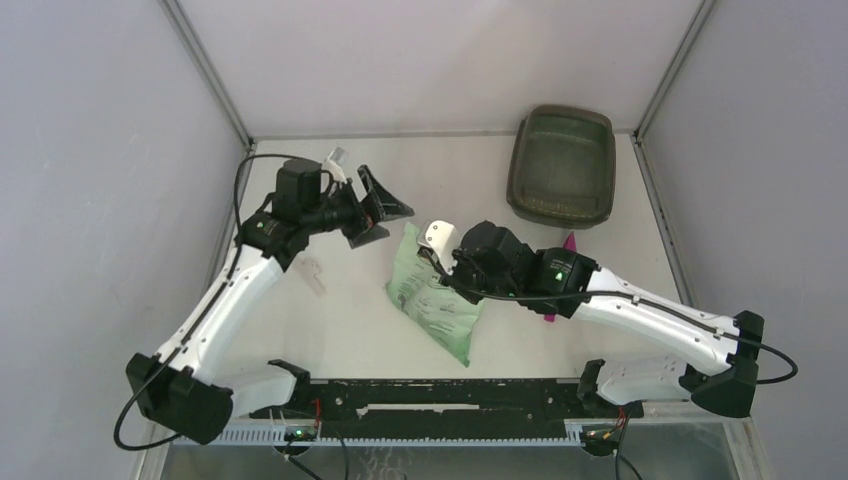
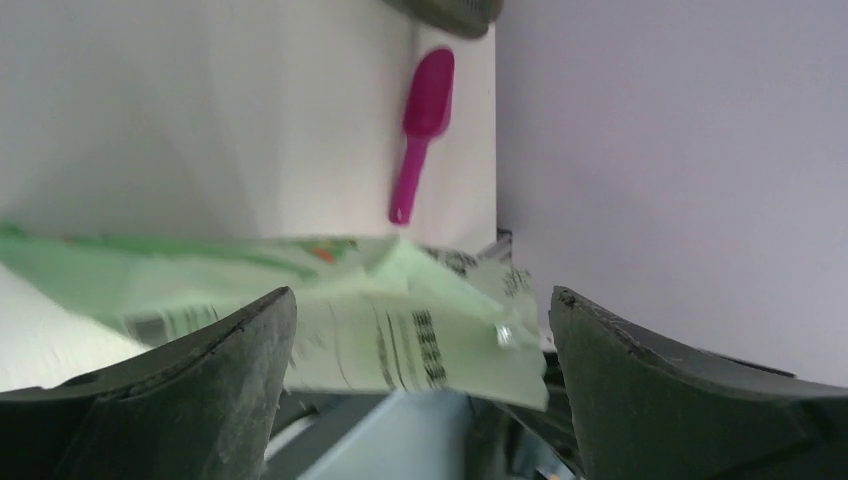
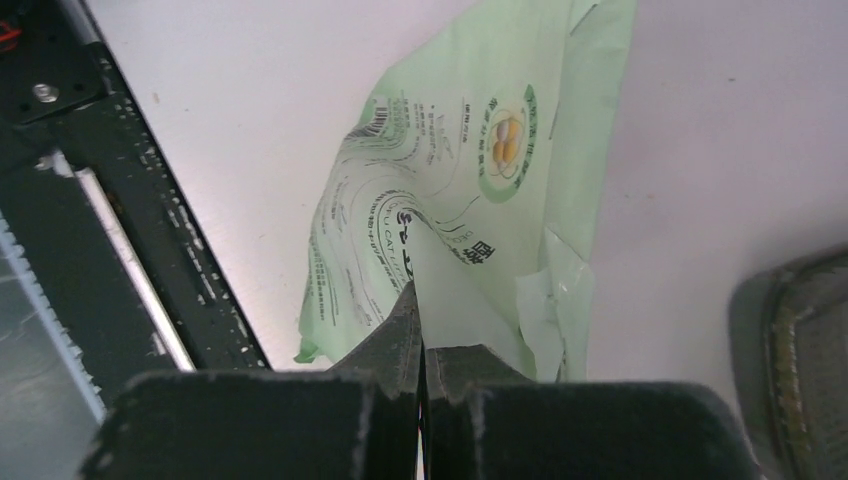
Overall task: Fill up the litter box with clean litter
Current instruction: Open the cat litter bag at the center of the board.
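Observation:
The litter box point(image 1: 560, 165) is a dark grey-brown tray at the table's far right; its corner also shows in the right wrist view point(image 3: 800, 360). A light-green printed bag point(image 1: 435, 300) lies mid-table. My right gripper point(image 3: 420, 340) is shut on a raised fold of that bag point(image 3: 470, 180), and its wrist point(image 1: 447, 268) hangs over the bag's upper right part. My left gripper point(image 1: 393, 220) stands open just left of the bag's top end. The bag's edge point(image 2: 400, 320) shows between its fingers point(image 2: 200, 380), untouched. No clean litter is in view.
A magenta scoop point(image 2: 425, 120) lies on the table beyond the bag, near the right wall; the right arm mostly covers the scoop point(image 1: 568, 243) from above. A black rail point(image 1: 450, 395) runs along the near edge. Walls close the left, right and back.

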Available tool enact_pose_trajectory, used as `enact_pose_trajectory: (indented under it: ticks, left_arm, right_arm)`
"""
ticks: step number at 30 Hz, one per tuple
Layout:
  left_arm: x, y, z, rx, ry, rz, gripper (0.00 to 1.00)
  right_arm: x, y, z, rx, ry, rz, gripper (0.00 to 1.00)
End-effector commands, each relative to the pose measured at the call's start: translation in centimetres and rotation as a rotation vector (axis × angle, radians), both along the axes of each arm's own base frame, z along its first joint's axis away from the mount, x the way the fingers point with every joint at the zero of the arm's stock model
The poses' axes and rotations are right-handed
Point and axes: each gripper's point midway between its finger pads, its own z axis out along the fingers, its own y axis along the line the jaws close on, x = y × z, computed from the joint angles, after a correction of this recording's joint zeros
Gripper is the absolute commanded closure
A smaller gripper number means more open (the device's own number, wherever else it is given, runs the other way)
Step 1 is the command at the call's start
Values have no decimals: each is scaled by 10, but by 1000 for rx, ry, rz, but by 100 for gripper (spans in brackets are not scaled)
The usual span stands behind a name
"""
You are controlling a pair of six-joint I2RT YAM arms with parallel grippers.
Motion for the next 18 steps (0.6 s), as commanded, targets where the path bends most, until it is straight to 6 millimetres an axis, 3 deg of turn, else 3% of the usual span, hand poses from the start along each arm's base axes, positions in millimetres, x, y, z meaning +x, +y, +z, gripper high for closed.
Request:
enact_pose_trajectory:
  ticks: [1, 5, 9, 18]
  left_arm:
    - [-50, -2, 18, -38, 247, 84, 0]
    - [-73, -8, 25, -119, 347, 149, 0]
    - [-85, -3, -6, -57, 501, 215, 0]
    - [-84, -18, -26, 27, 645, 223, 0]
  right_arm:
    - [18, 3, 19, 33, -147, -109, 100]
    - [17, 7, 17, 14, -182, -126, 100]
    - [8, 11, 19, 16, -210, -117, 100]
    - [-24, 19, 12, -9, -262, -65, 100]
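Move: I already pinch the cat litter bag by its raised edge in my right fingers. The free stretch of that edge is about 3 cm to the left of them and 2 cm lower. From my open left hand, this stretch lies some 10 cm back, 9 cm right and 6 cm down. The scoop is about 25 cm right of my right hand and 5 cm ahead; the litter box is roughly 27 cm right and 31 cm ahead, both some 20 cm lower. I bring my left hand, fingers still wide open, back about 8 cm to the raised bag edge beside my right grip, then sink it some 3 cm, tipping the fingers down by about 35 degrees so that they come around the edge. My right hand keeps its pinch, easing slightly back and left near the end as it turns gently. ##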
